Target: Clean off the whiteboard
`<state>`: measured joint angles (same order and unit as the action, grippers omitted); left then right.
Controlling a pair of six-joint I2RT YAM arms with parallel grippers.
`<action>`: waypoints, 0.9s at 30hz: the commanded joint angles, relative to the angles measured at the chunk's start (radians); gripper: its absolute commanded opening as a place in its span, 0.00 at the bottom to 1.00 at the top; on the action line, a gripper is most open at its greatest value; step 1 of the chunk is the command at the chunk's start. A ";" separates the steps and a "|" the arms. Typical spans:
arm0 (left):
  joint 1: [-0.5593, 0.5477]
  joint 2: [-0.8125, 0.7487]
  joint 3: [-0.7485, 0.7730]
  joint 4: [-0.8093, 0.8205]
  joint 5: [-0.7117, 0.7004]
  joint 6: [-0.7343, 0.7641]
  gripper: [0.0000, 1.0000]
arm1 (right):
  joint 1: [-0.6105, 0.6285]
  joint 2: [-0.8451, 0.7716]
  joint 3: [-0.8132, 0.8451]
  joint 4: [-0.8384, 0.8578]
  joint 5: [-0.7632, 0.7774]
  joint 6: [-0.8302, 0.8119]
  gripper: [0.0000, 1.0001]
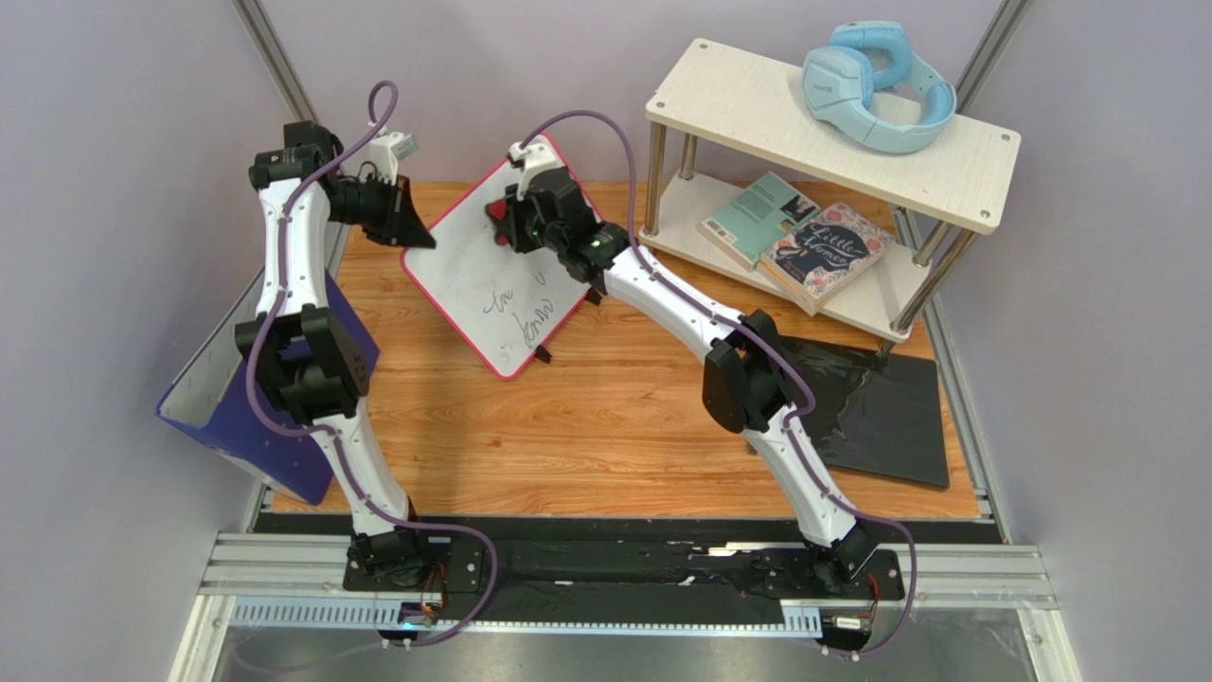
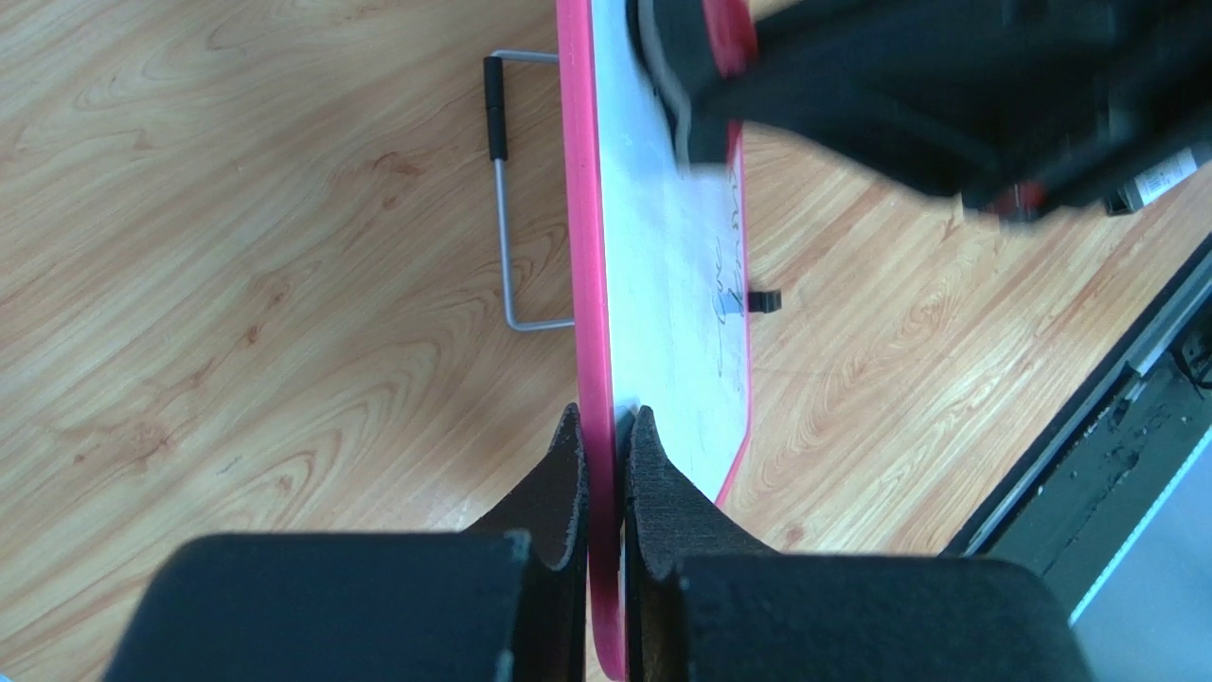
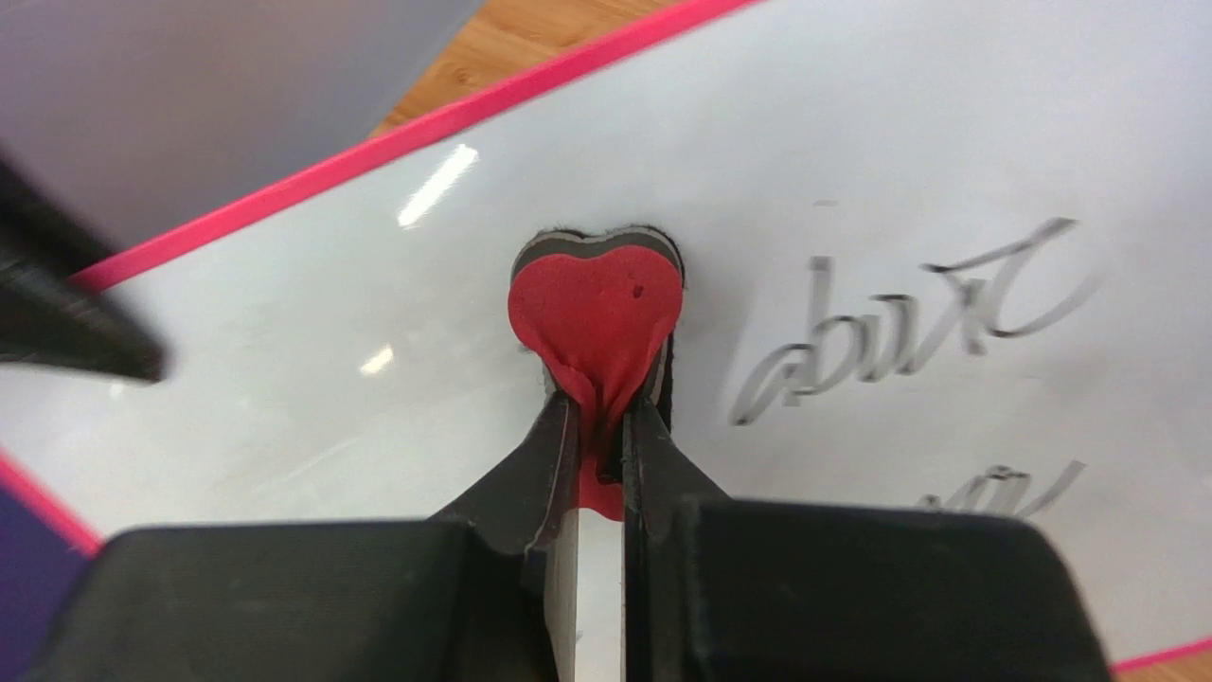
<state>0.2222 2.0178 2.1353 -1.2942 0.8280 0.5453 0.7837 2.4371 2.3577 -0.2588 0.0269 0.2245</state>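
The whiteboard [image 1: 491,277], white with a red-pink border, is tilted up off the wooden table, with black handwriting on its lower part. My left gripper [image 1: 416,232] is shut on its left edge; the left wrist view shows the red border [image 2: 605,469] pinched between the jaws. My right gripper [image 1: 509,216] is shut on a red heart-shaped eraser [image 3: 598,320] with a dark felt base, pressed flat on the board's upper part. The writing [image 3: 911,334] lies just right of the eraser in the right wrist view.
A blue-purple open box stands at the left table edge. A black mat [image 1: 875,412] lies at the right. A two-level shelf [image 1: 840,121] at the back right carries blue headphones [image 1: 875,85] and two books [image 1: 797,235]. The board's wire stand [image 2: 501,213] shows behind it.
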 commanded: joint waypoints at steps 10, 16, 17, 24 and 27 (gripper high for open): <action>-0.038 -0.100 -0.006 -0.085 -0.018 0.143 0.00 | -0.040 0.082 0.049 -0.134 -0.194 -0.011 0.00; -0.038 -0.120 -0.046 -0.079 -0.024 0.156 0.00 | 0.064 0.019 -0.021 -0.138 -0.266 -0.106 0.00; -0.038 -0.122 -0.049 -0.079 -0.029 0.154 0.00 | 0.084 0.016 -0.028 -0.140 -0.263 -0.111 0.00; -0.038 -0.131 -0.052 -0.083 -0.030 0.159 0.00 | 0.092 0.002 -0.054 -0.089 -0.185 -0.123 0.00; -0.038 -0.131 -0.052 -0.085 -0.036 0.162 0.00 | 0.071 -0.006 -0.049 -0.021 -0.134 -0.096 0.00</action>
<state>0.2306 1.9526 2.0842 -1.3556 0.7227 0.5690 0.8303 2.4248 2.3318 -0.3309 -0.0784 0.1032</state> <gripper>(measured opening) 0.035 0.099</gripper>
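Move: The right hand, with the red eraser already on the board, goes for the word "about", its middle roughly 4 cm ahead and 4 cm to the right, about 1 cm lower. "You" lies some 3 cm back and 6 cm right, "know" about 12 cm back and 2 cm right; the corner pinched by the left gripper is about 12 cm left and 2 cm back. From the left hand, "about" is some 5 cm ahead and 15 cm right, slightly below. Forward and to the right, sinking slightly, the right hand carries its gripped eraser about 6 cm along the row of "about", then sweeps back and left some 11 cm, past its starting place, turning about 15 degrees counter-clockwise. The left hand keeps pinching the board's corner and shifts about 3 cm back and left. ##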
